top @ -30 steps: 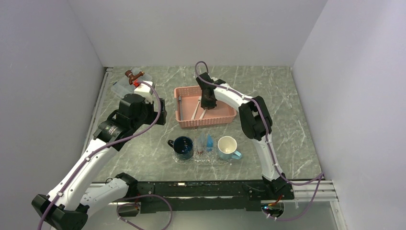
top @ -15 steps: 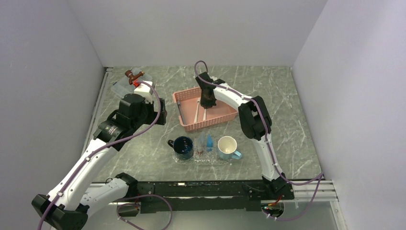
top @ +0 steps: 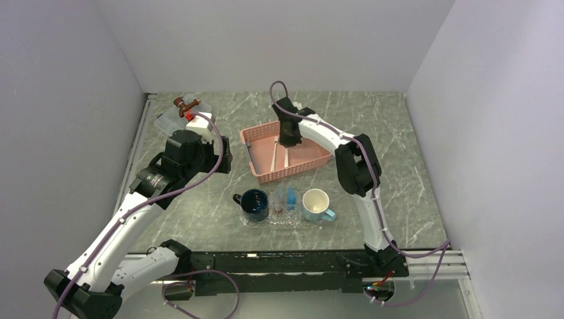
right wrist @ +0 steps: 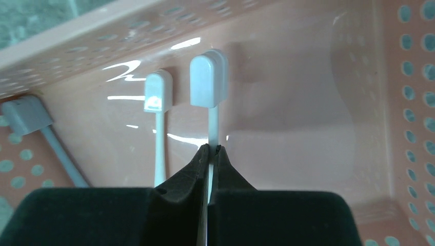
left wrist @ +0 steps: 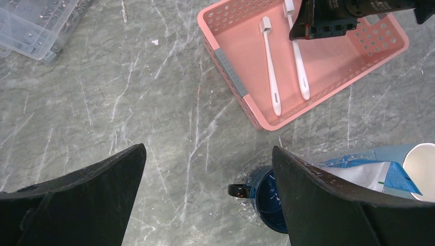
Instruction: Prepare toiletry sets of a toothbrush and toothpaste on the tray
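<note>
Three whitish toothbrushes [left wrist: 271, 66] [left wrist: 299, 61] lie side by side in the pink basket [top: 311, 154]. My right gripper [right wrist: 211, 148] reaches into the basket and is shut on the neck of the right-hand toothbrush [right wrist: 209, 84], just below its head. The other two toothbrushes lie free to its left. Two blue toothpaste tubes [top: 286, 197] lie on the clear tray [top: 279, 221], between two mugs. My left gripper [left wrist: 209, 151] hovers open and holds nothing, above the table left of the tray [left wrist: 245, 207].
A dark blue mug [top: 255, 204] and a white-lined light blue mug [top: 316, 204] stand on the tray's two ends. A clear lidded box [left wrist: 31, 25] sits at the back left. A grey strip [left wrist: 231, 72] runs along the basket's left wall.
My right gripper has shut on the toothbrush's neck. The basket has turned a little on the table, its front left corner swinging nearer. The left arm has not moved.
</note>
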`<state>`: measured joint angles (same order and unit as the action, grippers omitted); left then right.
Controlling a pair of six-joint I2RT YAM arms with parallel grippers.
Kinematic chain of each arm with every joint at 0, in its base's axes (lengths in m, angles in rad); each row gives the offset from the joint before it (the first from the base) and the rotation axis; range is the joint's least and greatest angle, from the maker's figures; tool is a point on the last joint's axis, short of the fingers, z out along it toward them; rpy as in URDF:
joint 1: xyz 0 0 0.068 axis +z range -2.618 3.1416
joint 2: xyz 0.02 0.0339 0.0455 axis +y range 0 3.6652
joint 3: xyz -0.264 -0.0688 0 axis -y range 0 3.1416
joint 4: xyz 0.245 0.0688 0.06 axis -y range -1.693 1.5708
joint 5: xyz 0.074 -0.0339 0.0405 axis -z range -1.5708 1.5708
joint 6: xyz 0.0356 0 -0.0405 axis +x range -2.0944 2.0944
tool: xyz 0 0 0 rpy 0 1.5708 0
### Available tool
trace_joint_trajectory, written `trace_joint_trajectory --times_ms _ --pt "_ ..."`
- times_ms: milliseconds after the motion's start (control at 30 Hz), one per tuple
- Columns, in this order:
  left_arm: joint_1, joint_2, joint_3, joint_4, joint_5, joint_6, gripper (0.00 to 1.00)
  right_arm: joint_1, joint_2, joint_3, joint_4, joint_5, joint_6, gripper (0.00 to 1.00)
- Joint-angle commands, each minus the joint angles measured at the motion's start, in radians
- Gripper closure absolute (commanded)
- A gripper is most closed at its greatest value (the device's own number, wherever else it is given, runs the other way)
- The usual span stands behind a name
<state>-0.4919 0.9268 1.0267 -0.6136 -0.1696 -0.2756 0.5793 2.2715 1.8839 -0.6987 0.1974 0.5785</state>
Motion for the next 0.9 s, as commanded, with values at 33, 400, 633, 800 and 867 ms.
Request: trace_joint_trajectory --times_ms 33,400,633,800,867 --pt "0.006 -0.003 0.004 0.02 0.016 -0.006 0.01 0.007 -0.122 -0.006 0.027 0.04 -0.031 1.0" --pt "0.005 -0.003 0.002 0.024 0.028 0.0 0.01 0.022 -0.297 -0.085 0.116 0.09 -0.141 1.0" --pt "0.005 -0.011 -0.005 0.045 0.082 0.018 0.01 0.048 -0.46 -0.187 0.198 0.091 -0.231 1.0" --pt "0.005 -0.014 -0.011 0.067 0.158 0.041 0.01 0.064 -0.58 -0.28 0.224 0.049 -0.279 1.0" --pt "0.004 -0.02 -0.013 0.075 0.196 0.049 0.01 0.073 -0.641 -0.323 0.236 0.024 -0.294 1.0"
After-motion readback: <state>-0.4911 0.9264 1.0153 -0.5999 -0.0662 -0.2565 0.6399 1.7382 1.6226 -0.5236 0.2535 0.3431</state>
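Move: The right hand already has a white toothbrush pinched just behind its head, low inside the basket. The clear tray lies about 25 cm back and roughly straight behind that hand, some 3 cm lower; on it the light-blue mug is about 23 cm back and 9 cm right, the dark mug 23 cm back and 8 cm left. The other white toothbrush lies 4 cm left, 5 cm back. From the left hand the tray is about 16 cm right, 8 cm back, 24 cm below. Keeping its closed pinch on the white toothbrush, the right hand lifts it steeply out of the basket, about 19 cm up and gathering speed, then also drawing back some 4 cm in the later part. The wrist swings the fingertips up by roughly 25 degrees and turns a little counter-clockwise. Late on, the open, empty left hand starts easing right, about 1.5 cm. ##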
